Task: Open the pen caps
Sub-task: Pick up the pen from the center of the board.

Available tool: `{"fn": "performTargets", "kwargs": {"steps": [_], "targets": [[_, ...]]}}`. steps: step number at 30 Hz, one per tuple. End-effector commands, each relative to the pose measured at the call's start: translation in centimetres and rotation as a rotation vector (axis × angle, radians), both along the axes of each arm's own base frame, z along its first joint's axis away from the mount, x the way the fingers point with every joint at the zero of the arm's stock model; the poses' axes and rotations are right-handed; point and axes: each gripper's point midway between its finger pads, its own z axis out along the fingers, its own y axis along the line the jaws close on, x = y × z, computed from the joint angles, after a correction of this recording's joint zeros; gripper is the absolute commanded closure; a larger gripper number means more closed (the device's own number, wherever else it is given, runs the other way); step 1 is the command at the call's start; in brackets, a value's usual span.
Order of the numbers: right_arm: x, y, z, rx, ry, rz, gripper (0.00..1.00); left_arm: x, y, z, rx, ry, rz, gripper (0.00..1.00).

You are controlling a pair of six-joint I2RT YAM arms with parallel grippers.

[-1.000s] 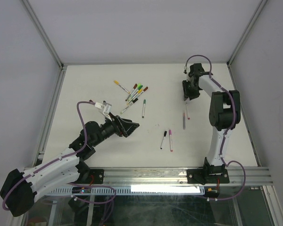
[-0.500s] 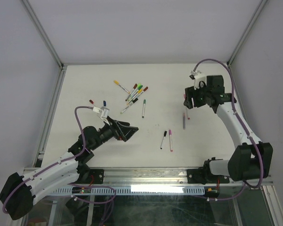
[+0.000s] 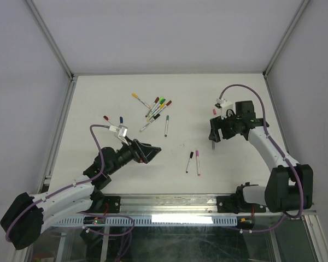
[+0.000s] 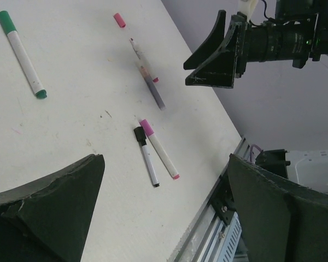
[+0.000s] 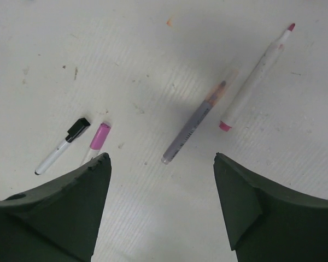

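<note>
Both grippers hang open and empty above the table. My left gripper (image 3: 152, 151) (image 4: 165, 158) is in the left half and faces a black-capped pen (image 3: 189, 161) (image 4: 146, 155) and a magenta-capped pen (image 3: 197, 162) (image 4: 159, 148). My right gripper (image 3: 213, 135) (image 5: 161, 158) hovers over a grey uncapped barrel (image 5: 194, 123) (image 4: 154, 94) and a white uncapped pen with a pink tip (image 5: 257, 76). A loose pink cap (image 3: 214, 111) (image 4: 119, 20) lies just behind them. Red-capped and blue-capped pens lie at the left.
A cluster of capped pens (image 3: 157, 108) lies at the back centre, with a yellow-capped pen (image 3: 139, 99) to its left and a green-capped pen (image 3: 166, 125) (image 4: 23, 53) in front. The metal rail (image 3: 169, 203) runs along the near edge.
The right gripper has come forward from the back of the table to above the grey barrel and opened wider; the pink cap now shows behind it. The left gripper opened fully and shifted slightly.
</note>
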Motion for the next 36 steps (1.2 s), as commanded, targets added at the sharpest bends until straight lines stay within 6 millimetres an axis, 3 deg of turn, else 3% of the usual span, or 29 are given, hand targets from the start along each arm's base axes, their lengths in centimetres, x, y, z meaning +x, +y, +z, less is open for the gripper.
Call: {"fn": "performTargets", "kwargs": {"steps": [1,9,19,29,36], "targets": [[1.1,-1.5,-1.6,-0.082,0.029,-0.094,0.25,0.6,0.2,1.7,-0.067,-0.031,0.042,0.01],[1.8,-1.5,-3.5,-0.158,0.082,-0.142,0.33,0.8,1.0,1.4,-0.093,-0.024,0.088,0.01],[3.0,-0.1,-5.7,-0.225,0.136,-0.125,0.52,0.7,1.1,1.9,-0.107,-0.034,0.089,0.01],[2.6,0.1,-7.3,-0.270,0.186,-0.105,0.73,0.7,1.0,2.0,-0.117,-0.035,0.082,0.01],[2.0,0.5,-8.0,-0.280,0.213,-0.066,0.80,0.3,0.5,2.0,-0.132,-0.025,0.050,0.01]]}}
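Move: The grey pen lies almost under the right hand, its middle about 3 cm ahead and 9 cm below. Also on the table, the uncapped marker is some 8 cm ahead and 2 cm right of that hand; the loose pink cap is about 16 cm ahead, 2 cm right. The pink-capped marker is roughly 9 cm back and 8 cm left. From the left hand the grey pen is about 9 cm ahead, 29 cm right and 14 cm down. Right fingertips come in on either side of the grey pen's barrel, a little behind its middle, though a firm pinch can't be made out yet. The hand sinks about 8.5 cm nearly straight down onto the pen, slowing near the table, while the wrist tips the fingers some 20 degrees steeper and they close from wide to a narrow gap. ##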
